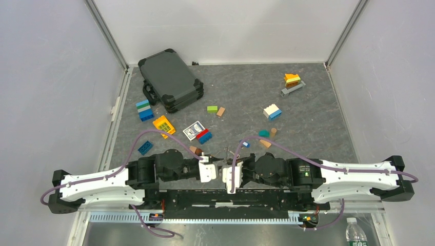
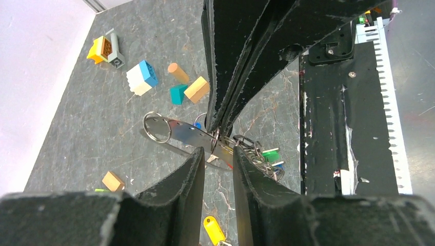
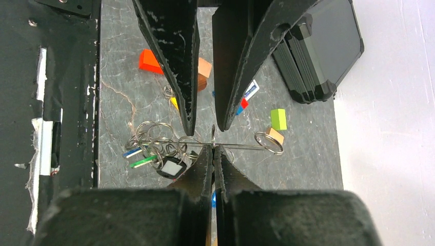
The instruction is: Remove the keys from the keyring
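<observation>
The keyring (image 2: 187,134) is a thin flat metal strip with a round loop (image 2: 157,127) at one end, held level above the mat. My right gripper (image 3: 214,147) is shut on its middle. The keys (image 3: 154,154) hang bunched on small rings at the end nearest the arm bases, with green (image 3: 142,162), blue and black heads showing. My left gripper (image 2: 219,152) faces the strip from the other side, open, a fingertip on each side of the right gripper's fingers (image 2: 225,102) and nothing pinched. A yellow-headed key (image 2: 214,229) lies loose on the mat under the left gripper.
A black case (image 1: 171,79) stands at the back left. Coloured blocks (image 1: 144,110) and a card box (image 1: 194,129) are scattered over the grey mat. The black base rail (image 1: 231,197) runs just in front of the keys. White walls close in the sides.
</observation>
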Controlling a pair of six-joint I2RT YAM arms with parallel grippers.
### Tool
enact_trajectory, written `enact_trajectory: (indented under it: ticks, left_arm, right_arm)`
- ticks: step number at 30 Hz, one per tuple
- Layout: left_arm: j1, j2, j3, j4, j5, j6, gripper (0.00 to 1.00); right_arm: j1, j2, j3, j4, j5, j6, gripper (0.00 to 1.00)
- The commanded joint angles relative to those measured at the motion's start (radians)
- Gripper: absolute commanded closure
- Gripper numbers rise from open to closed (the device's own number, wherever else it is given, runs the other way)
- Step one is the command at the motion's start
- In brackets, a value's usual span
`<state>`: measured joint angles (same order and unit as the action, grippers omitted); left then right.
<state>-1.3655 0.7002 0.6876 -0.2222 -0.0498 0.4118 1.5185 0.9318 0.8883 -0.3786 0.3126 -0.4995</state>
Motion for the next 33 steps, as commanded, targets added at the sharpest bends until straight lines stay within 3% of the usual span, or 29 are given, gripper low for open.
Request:
enact_trajectory:
  ticks: [1, 12, 15, 18, 22, 26, 33]
  left_arm:
    - [-0.003, 0.013, 0.040, 0.050, -0.002, 0.024, 0.67]
    - [-0.003, 0.031, 0.039, 0.075, 0.004, 0.027, 0.71]
    - [-0.003, 0.037, 0.044, 0.062, 0.008, 0.028, 0.77]
    - [-0.002, 0.043, 0.048, 0.042, 0.017, 0.031, 0.97]
    - [-0.004, 0.038, 0.051, 0.028, 0.040, 0.032, 0.98]
    - [-0.003, -0.006, 0.025, 0.071, 0.045, 0.025, 0.98]
    - [-0.004, -0.128, -0.048, 0.160, 0.108, 0.019, 0.98]
  right_arm:
    - [0.003, 0.000, 0.054, 0.046, -0.017, 0.001, 1.00]
    - [0.003, 0.007, 0.045, 0.071, -0.042, 0.003, 1.00]
    - [0.003, 0.007, 0.046, 0.074, -0.043, 0.001, 1.00]
    - [0.002, 0.004, 0.046, 0.075, -0.043, 0.001, 1.00]
    - [0.003, -0.008, 0.028, 0.098, -0.044, 0.000, 1.00]
    - [0.003, -0.046, -0.017, 0.148, -0.052, -0.012, 0.79]
    - [0.003, -0.156, -0.139, 0.284, -0.082, -0.025, 0.72]
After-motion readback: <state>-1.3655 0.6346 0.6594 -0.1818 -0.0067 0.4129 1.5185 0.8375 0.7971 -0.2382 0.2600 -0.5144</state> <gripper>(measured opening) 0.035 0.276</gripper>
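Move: The keyring, still pinched by the right fingers, is about 1 cm to the right of the left hand point, level and at the same height, between the parted left fingertips. It sits right at the right hand point. From the left hand, the dangling key bunch is about 5 cm back, level sideways and 4 cm lower. On the table some 24 cm below, the yellow tag lies about 10 cm ahead and 6 left, the blue tag 16 ahead and 9 right. The left fingers close on the keyring and pinch it beside the right fingertips, after the left hand eases barely 1 cm rightward over it while the right hand keeps its hold almost still. Then the right fingers open partway and let go, and both hands rise together about 1.5 cm, drifting back about 1 cm, the right wrist rolling under 10 degrees with its left side rising. ##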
